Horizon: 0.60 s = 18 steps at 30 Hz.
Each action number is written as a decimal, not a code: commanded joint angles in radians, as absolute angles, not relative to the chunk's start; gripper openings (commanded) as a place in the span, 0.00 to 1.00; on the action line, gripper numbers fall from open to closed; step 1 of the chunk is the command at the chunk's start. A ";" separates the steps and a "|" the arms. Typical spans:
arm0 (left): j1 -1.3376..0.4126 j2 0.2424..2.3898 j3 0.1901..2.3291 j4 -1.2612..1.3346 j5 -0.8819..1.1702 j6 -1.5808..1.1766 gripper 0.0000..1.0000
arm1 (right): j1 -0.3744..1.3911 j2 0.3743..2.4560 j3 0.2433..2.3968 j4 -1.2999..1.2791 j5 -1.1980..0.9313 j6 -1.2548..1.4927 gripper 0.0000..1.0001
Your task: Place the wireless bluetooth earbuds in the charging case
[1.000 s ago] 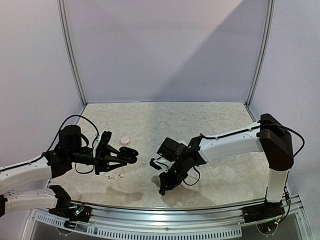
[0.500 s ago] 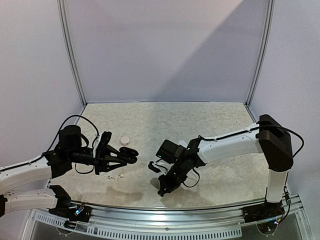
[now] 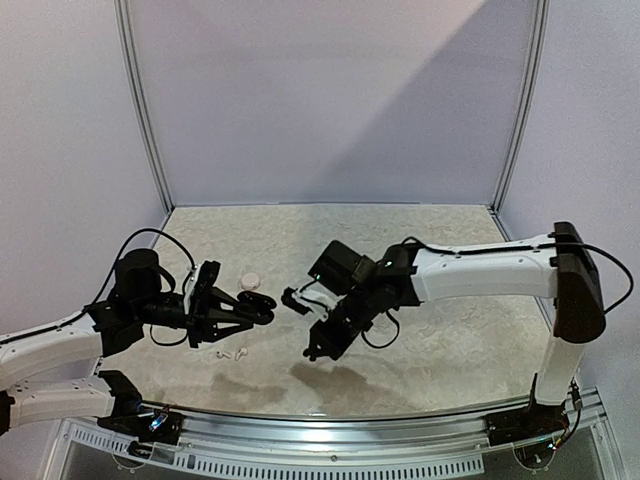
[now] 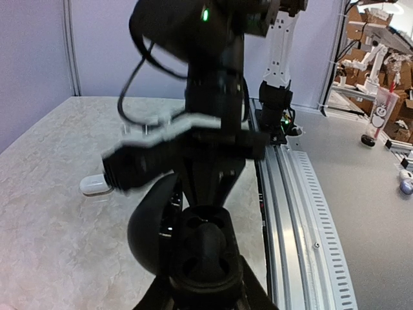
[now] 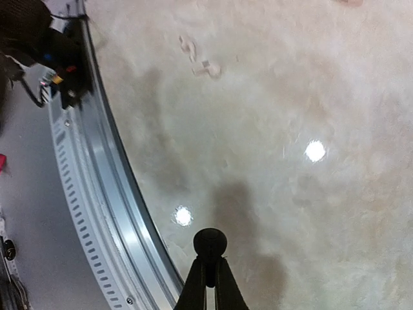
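Observation:
My left gripper is shut on an open black charging case and holds it above the table, its round lid swung out to the left. My right gripper hangs in the air just right of that case, shut on a glossy black earbud that sticks out past its fingertips. In the left wrist view the right arm looms blurred right above the case. Two white earbuds lie on the table below the left gripper, and the right wrist view shows these white earbuds too.
A white pebble-shaped case lies shut on the table behind the left gripper. The metal rail runs along the table's near edge, under the right gripper. Pale walls close off the back and sides.
The right arm has risen and swung left, bringing the black earbud up off the table towards the case. The left arm has hardly moved.

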State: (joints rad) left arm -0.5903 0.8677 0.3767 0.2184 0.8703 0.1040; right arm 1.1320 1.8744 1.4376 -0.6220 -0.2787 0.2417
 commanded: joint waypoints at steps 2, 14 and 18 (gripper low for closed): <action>-0.580 0.861 0.372 0.260 0.931 0.130 0.00 | 1.129 1.672 1.448 -0.476 -0.192 0.063 0.00; -0.580 0.871 0.399 0.228 0.948 0.145 0.00 | 1.180 1.644 1.486 -0.303 -0.280 -0.126 0.00; -0.581 0.872 0.403 0.216 0.950 0.150 0.00 | 1.195 1.685 1.518 -0.345 -0.297 -0.192 0.00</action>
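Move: The right hand, already pinching a black earbud some 9 cm over the table, has the open black charging case about 8 cm to its left, 1 cm farther out and 10 cm higher. The white stem earbuds lie on the table about 5 cm ahead and 16 cm left of the right hand, the pink case roughly 23 cm ahead and 13 cm left. The left hand holds the charging case, its middle about 2 cm right and 1 cm ahead. Still pinched in the right fingertips, the black earbud is carried quickly upward some 18 cm, rising past the case's height while the hand drifts about 4 cm left to end above and just right of the open case. The wrist swings the fingers from steeply down to mostly leftward, about 40 degrees in all. The left hand keeps its grip and eases the case back about 1 cm. ##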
